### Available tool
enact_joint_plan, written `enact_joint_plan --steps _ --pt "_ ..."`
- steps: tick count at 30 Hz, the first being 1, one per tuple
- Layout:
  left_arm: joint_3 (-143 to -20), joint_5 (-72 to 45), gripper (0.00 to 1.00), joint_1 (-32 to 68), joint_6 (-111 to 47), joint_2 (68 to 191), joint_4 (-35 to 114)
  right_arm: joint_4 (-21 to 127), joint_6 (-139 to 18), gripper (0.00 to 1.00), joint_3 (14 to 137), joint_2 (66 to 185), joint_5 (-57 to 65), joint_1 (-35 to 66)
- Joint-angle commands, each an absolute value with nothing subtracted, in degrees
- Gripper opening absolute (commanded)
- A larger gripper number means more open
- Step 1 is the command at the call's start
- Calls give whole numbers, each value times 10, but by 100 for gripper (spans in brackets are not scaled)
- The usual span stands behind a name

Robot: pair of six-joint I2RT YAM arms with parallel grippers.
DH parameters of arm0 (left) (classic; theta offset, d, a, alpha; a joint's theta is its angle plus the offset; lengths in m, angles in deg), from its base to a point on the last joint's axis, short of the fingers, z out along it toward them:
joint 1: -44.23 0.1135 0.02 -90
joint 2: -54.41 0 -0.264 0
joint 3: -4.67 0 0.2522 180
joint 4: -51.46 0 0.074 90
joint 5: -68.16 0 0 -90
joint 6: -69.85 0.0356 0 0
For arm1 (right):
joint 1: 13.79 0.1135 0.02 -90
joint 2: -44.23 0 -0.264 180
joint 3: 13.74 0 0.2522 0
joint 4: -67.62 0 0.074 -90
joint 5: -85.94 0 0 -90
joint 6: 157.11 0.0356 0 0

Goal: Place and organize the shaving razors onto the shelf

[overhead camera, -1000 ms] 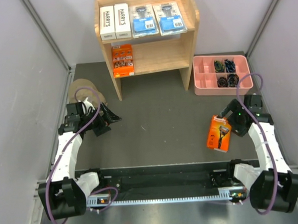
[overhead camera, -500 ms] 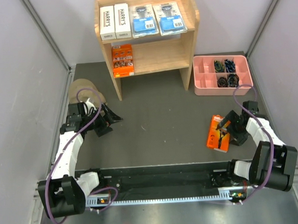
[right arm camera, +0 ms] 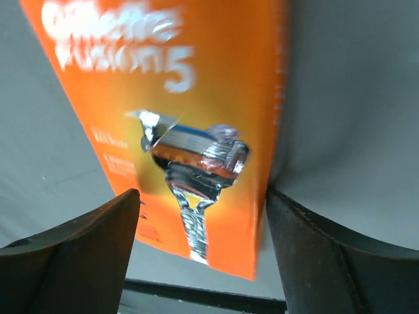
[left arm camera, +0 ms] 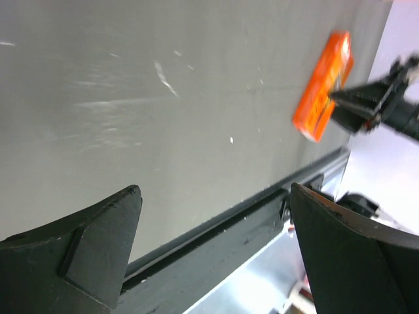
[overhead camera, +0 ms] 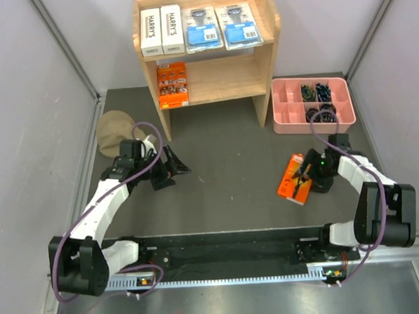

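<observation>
One orange razor pack [overhead camera: 293, 178] lies on the dark table at the right, and my right gripper [overhead camera: 306, 181] is open around it. In the right wrist view the pack [right arm camera: 190, 124] fills the gap, both fingers at its side edges. On the light-wood shelf [overhead camera: 269, 27] the top tier holds two white HARRY'S boxes [overhead camera: 161, 31] and two blue blister packs [overhead camera: 220, 27]. Another orange pack [overhead camera: 172, 85] sits on the lower tier. My left gripper [overhead camera: 178, 166] is open and empty at centre left, raised over the table. The left wrist view shows the orange pack [left arm camera: 324, 85] far off.
A pink compartmented tray [overhead camera: 285, 123] with small dark items stands right of the shelf. A tan round object [overhead camera: 115, 130] lies at the left behind my left arm. A black rail [overhead camera: 228, 249] runs along the near edge. Grey walls close in both sides.
My right gripper moved left and its jaws narrowed round the orange pack, which slid left and turned. My left arm swung right and forward, away from the tan object.
</observation>
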State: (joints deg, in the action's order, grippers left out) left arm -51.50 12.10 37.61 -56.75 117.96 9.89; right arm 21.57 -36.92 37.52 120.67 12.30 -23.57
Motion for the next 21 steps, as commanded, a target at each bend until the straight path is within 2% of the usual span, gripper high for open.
enact_joint_plan --steps 1,4,11,21 --pt "-519 99 99 314 -616 1217 181 232 -393 77 381 1255 59 -141" --pt "-539 91 99 278 -622 1257 200 207 -393 76 418 1284 -5 -43" --pt "-603 87 99 207 -635 1346 243 157 -383 75 497 1377 -104 88" --pt "-684 115 99 100 -683 1523 391 151 -386 76 495 1276 -118 87"
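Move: The orange Gillette razor pack lies flat under the right fingers, its middle about 4 cm left and 1 cm ahead of the hand point and barely below it. The pink bin's middle is some 27 cm ahead and 3 cm to the right; the foot of the shelf's right leg is about 19 cm ahead and 17 cm left. From the left hand, the razor pack is some 40 cm right, 2 cm back and 12 cm lower. Leftwards along the table, with a little forward travel, the right hand slides the razor pack about 8 cm, its right finger still against the pack's right edge and the other over its face; it turns some 25 degrees counter-clockwise, tilts, then slows almost to a stop, fingers still wide. Meanwhile the open left hand sweeps about 15 cm right towards the pack, sinking slightly and turning clockwise. ##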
